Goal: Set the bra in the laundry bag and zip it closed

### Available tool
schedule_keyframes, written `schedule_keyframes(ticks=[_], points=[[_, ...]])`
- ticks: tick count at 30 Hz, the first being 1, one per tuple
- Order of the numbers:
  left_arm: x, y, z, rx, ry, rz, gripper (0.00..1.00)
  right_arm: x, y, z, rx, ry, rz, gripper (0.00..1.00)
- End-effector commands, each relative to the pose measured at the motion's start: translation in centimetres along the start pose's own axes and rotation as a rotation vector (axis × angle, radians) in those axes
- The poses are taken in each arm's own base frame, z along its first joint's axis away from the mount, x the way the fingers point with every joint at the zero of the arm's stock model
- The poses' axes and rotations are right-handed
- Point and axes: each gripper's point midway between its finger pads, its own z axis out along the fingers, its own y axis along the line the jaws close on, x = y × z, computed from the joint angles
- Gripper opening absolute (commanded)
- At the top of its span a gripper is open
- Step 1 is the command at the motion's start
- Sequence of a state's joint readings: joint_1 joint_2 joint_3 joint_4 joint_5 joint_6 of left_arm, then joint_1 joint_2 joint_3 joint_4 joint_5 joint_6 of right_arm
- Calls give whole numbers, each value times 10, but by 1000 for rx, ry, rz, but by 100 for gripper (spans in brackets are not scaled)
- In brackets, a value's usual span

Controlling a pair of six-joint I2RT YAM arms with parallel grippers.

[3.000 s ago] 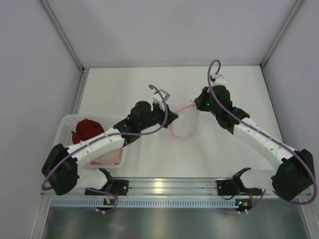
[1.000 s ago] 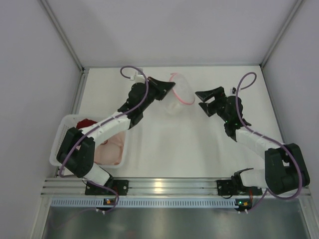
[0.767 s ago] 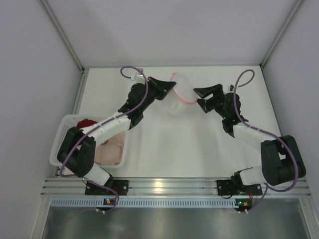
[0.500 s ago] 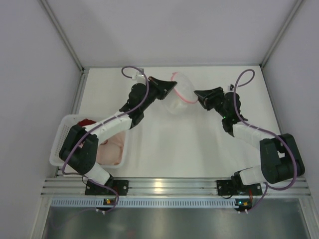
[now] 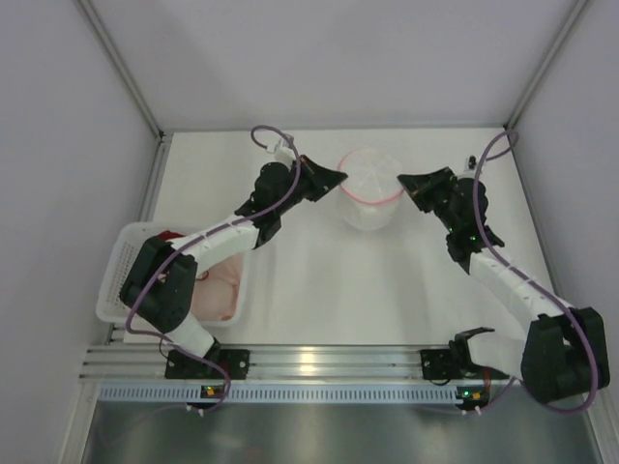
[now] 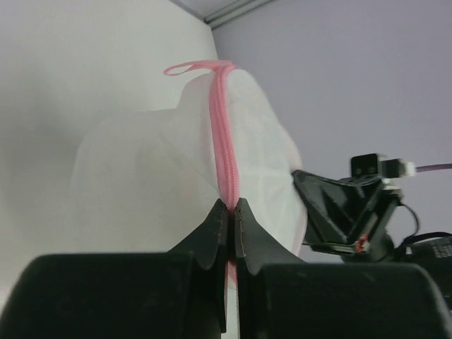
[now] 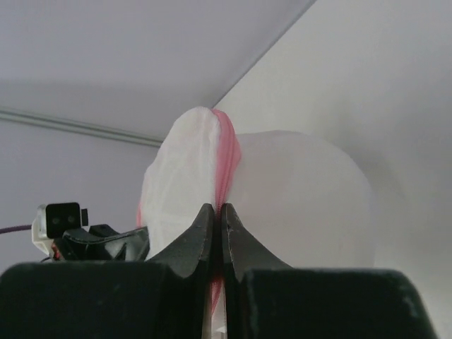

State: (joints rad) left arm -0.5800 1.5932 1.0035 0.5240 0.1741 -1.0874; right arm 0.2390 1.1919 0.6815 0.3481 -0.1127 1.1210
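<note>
The laundry bag [image 5: 368,198], a domed white mesh pouch with a pink zip rim, hangs between both grippers at the back middle of the table. My left gripper [image 5: 340,176] is shut on the pink zip rim at the bag's left side, seen close in the left wrist view [image 6: 232,205]. My right gripper [image 5: 404,181] is shut on the rim at the opposite side [image 7: 217,208]. A whitish padded bulk [image 6: 261,141] fills the bag behind the mesh and is not the bra. The zip [image 6: 224,127] runs upward from my left fingers.
A white perforated basket [image 5: 121,261] stands at the near left, holding a dark red bra [image 5: 166,237] and a pale pink garment [image 5: 221,290]. White walls enclose the table on three sides. The left arm reaches over the basket's far corner.
My right gripper came in from the right and shut on the bag's pink rim. The bag swung from tilted to level between both grippers. The left gripper stayed shut.
</note>
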Motion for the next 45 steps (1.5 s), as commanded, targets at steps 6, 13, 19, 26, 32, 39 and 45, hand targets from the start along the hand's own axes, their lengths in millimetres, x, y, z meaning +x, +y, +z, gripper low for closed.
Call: schedule_keyframes(ticks=[6, 13, 19, 26, 32, 39, 45], points=[[81, 18, 19, 48, 234, 97, 4, -12, -52, -45, 174, -97, -269, 0], [108, 29, 28, 23, 252, 134, 4, -3, -100, -58, 300, -49, -317, 0], [119, 31, 28, 42, 301, 152, 9, -5, -112, -67, 329, -28, -355, 9], [84, -29, 21, 107, 271, 327, 84, -49, -40, -82, 292, -66, -538, 81], [4, -31, -20, -254, 134, 592, 89, -91, 6, -107, 370, -114, -663, 99], [-45, -7, -119, -423, -30, 672, 90, -97, 29, -131, 277, -180, -749, 99], [-56, 10, -221, -499, -186, 645, 90, -70, 17, -143, 122, -206, -785, 99]])
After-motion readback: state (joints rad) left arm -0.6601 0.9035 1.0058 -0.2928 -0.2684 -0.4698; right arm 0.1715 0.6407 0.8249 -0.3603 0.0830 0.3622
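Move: Between the two grippers hangs the laundry bag, its middle about 6 cm to the right of the left hand and 6 cm to the left of the right hand, some 4 cm below both. Its spot on the table lies roughly 5 cm back, 13 cm right and 19 cm below the left hand, and 6 cm back, 1 cm right and 18 cm below the right hand. The basket stands about 42 cm left of the left hand, 16 cm back and 18 cm lower. Lowering the laundry bag by its pinched pink edge, both hands sink about 10 cm together while carrying it to the right and a little back, then open wide and let go. Both rise clear and draw back, the left swinging far left towards the basket and the right easing a little right, each rolling its wrist. ##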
